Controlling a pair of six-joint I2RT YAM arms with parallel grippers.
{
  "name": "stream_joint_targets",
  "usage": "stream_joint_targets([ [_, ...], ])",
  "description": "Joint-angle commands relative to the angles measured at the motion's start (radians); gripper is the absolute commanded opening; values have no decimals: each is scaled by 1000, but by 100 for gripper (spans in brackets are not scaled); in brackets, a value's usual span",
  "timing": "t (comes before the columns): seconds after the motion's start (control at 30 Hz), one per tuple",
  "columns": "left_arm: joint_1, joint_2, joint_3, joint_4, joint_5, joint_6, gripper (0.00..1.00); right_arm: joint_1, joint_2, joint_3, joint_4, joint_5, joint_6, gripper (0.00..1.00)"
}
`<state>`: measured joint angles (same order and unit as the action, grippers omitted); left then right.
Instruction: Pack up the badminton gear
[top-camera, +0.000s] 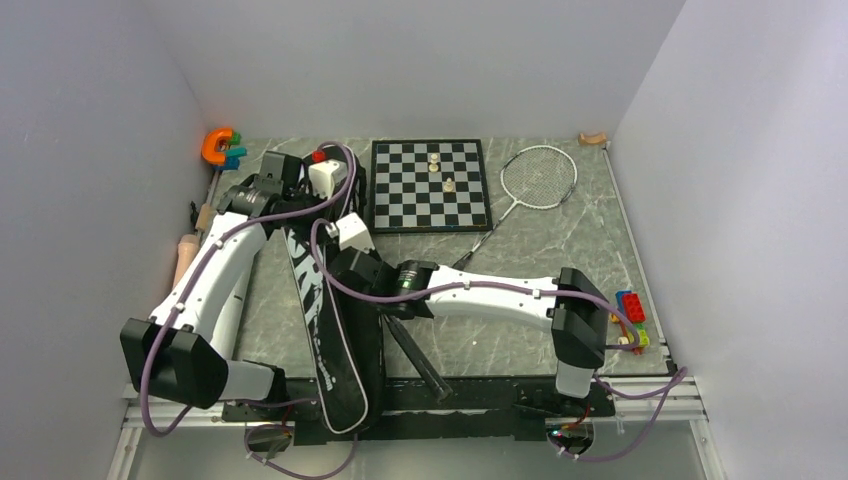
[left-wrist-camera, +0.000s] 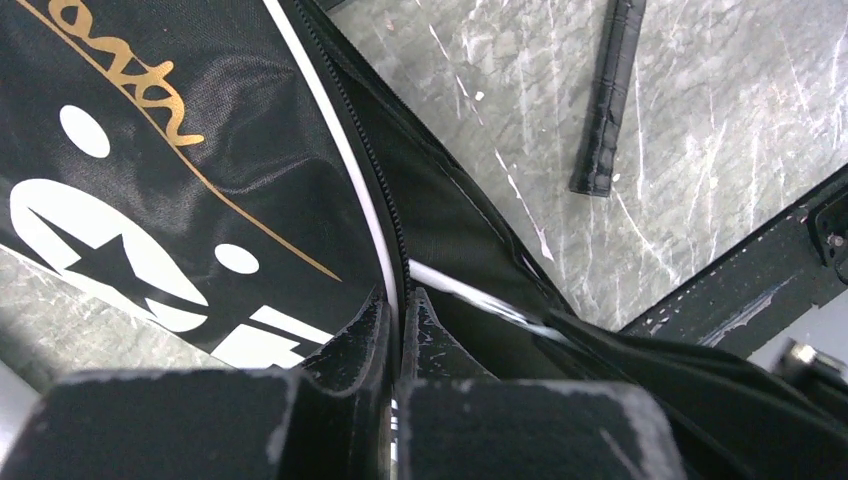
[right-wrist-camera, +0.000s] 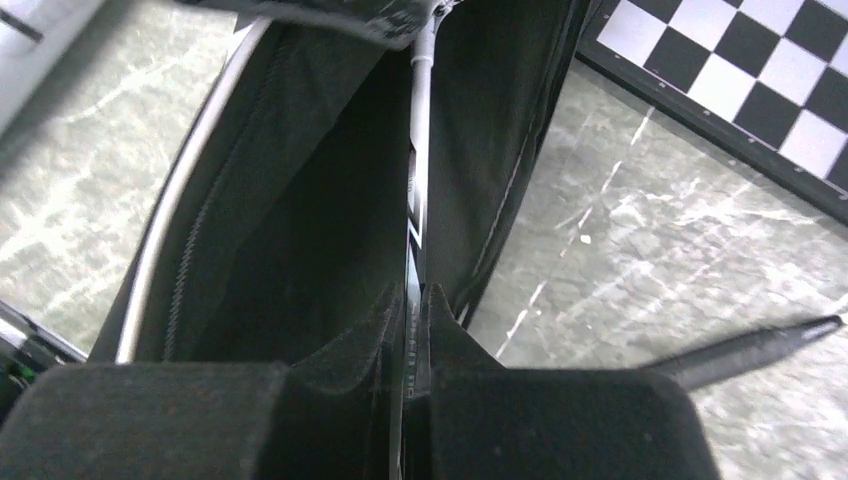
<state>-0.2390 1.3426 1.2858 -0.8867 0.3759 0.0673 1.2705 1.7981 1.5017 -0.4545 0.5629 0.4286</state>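
The black bag (top-camera: 335, 350) lies lengthwise between the arms, its white lettering (left-wrist-camera: 110, 250) facing up. My left gripper (left-wrist-camera: 400, 300) is shut on the bag's white-piped zipper edge (left-wrist-camera: 375, 220) near its far end. My right gripper (right-wrist-camera: 412, 295) is shut on the thin shaft (right-wrist-camera: 420, 150) of a racket that runs into the bag's open mouth. That racket's black handle (top-camera: 415, 350) sticks out to the right over the table. A second silver-headed racket (top-camera: 540, 175) lies at the back right, beside the chessboard. Two small white chess pieces (top-camera: 449, 185) stand on the board.
The chessboard (top-camera: 430, 205) lies at the back centre. An orange and blue toy (top-camera: 220, 148) sits in the back left corner. A beige wooden rod (top-camera: 185, 258) lies along the left wall. Coloured bricks (top-camera: 630, 315) sit by the right arm's elbow.
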Motion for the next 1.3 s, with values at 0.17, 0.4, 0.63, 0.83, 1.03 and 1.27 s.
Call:
stream_joint_targets([
  [0.17, -4, -78, 61, -15, 91, 32, 0, -112, -110, -128, 339, -164, 141, 0],
  [0.4, -4, -84, 54, -24, 100, 31, 0, -142, -118, -165, 436, -198, 237, 0],
  [0.63, -4, -86, 54, -23, 118, 23, 0, -166, -102, -175, 448, -167, 310, 0],
  [0.83, -5, -77, 55, -25, 126, 23, 0, -169, -41, -113, 373, -122, 285, 0],
  [1.03, -4, -71, 49, -17, 107, 33, 0, -170, -55, -149, 396, -195, 257, 15],
  [1.27, -3, -61, 59, -6, 105, 21, 0, -169, -53, -122, 343, -245, 235, 41],
])
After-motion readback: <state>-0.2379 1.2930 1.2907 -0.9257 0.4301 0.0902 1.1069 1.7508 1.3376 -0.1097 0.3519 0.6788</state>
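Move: The right hand grips a racket's shaft, head end inside the bag, with the bag's open mouth about 3 cm ahead, 1 cm right and 6 cm below; the racket's handle trails some 20 cm back and 11 cm right. The other racket's handle is roughly 18 cm right, 3 cm ahead and 14 cm below; the chessboard is about 30 cm ahead and 18 cm right. The left hand already pinches the zip edge, the mouth some 5 cm back, 4 cm right and 8 cm below it. The right hand carries the racket about 5 cm forward along the bag's mouth, dipping slightly, then coming up a couple of centimetres while the wrist rolls some 25 degrees, left side rising, and turns slightly clockwise, so the trailing handle swings left over the bag. It then nearly stops close beside the left fingers and opens about a third of the way around the shaft to release it, while the left hand keeps its pinch on the zip edge and draws it about 1.5 cm up and back. ##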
